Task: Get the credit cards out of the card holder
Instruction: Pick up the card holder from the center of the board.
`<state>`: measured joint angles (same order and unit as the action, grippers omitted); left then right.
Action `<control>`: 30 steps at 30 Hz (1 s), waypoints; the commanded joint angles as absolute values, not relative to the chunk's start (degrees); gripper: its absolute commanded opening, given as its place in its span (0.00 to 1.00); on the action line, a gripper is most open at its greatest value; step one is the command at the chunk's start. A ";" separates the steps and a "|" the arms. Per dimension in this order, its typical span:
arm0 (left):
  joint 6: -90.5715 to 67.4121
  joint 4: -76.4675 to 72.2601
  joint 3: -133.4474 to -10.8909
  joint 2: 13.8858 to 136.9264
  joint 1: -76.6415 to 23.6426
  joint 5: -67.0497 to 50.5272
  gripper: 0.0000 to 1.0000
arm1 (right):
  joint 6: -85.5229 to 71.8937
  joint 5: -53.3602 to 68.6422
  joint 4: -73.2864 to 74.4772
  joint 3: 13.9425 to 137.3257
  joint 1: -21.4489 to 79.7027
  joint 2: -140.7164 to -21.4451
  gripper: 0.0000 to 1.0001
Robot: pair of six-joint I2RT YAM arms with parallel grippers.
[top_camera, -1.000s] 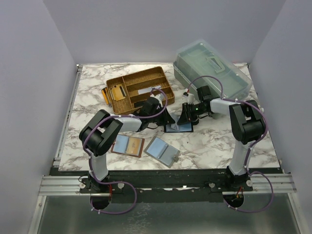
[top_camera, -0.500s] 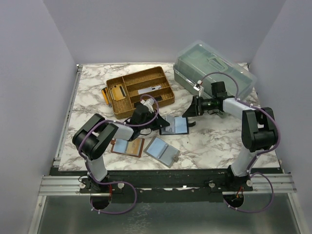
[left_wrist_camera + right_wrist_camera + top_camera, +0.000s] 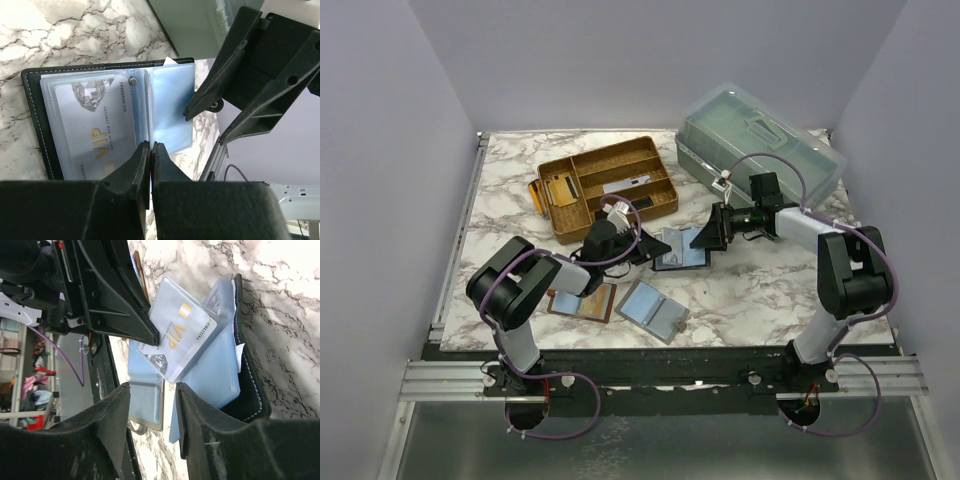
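The black card holder (image 3: pixel 692 264) lies open on the marble between the two arms, its blue-grey pockets fanned out (image 3: pixel 170 110). A silvery credit card (image 3: pixel 92 130) marked VIP sits inside a clear pocket sleeve. My left gripper (image 3: pixel 150 146) is shut on the edge of that sleeve and holds it raised off the holder (image 3: pixel 255 390), with the card (image 3: pixel 175 335) inside. My right gripper (image 3: pixel 152 387) is open just right of the holder, jaws apart with nothing between them, its fingertips close to the lifted sleeve. In the left wrist view, the right gripper (image 3: pixel 205 126) hovers over the right page.
A wooden divided tray (image 3: pixel 605 185) stands behind the left arm and a clear lidded plastic box (image 3: pixel 760 140) at the back right. A brown holder (image 3: pixel 582 298) and a grey-outside holder (image 3: pixel 652 310) lie open near the front edge.
The holder, open a second ago, still lies open. My left gripper has closed on the pocket sleeve. My right gripper drew back, then came in toward the holder, opening wider.
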<state>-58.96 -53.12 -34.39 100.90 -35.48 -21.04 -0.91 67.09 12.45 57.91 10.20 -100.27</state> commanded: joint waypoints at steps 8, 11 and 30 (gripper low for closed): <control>-58.86 -61.38 -33.64 96.33 -37.30 -19.06 0.00 | 0.35 66.50 9.39 56.95 12.27 -97.44 0.50; -58.54 -61.94 -33.07 95.15 -37.51 -18.57 0.00 | 0.13 61.30 9.57 57.09 12.48 -97.38 0.50; -62.07 -69.92 -32.51 92.15 -39.05 -18.92 0.00 | -16.74 77.50 -4.70 53.64 12.48 -95.84 0.48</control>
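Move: The left hand already pinches a leaf of the card holder, whose middle lies about 4 cm to its right and 3 cm below; the open right hand has that middle some 5 cm to its left, 1 cm back and 3 cm down. From the left hand, the grey card holder lies 15 cm back, 3 cm left and the brown tray 14 cm ahead, 14 cm left, both some 7 cm below. Still pinching the card holder's leaf, the left hand lifts it about 6 cm; the open right hand rises some 3.5 cm. ##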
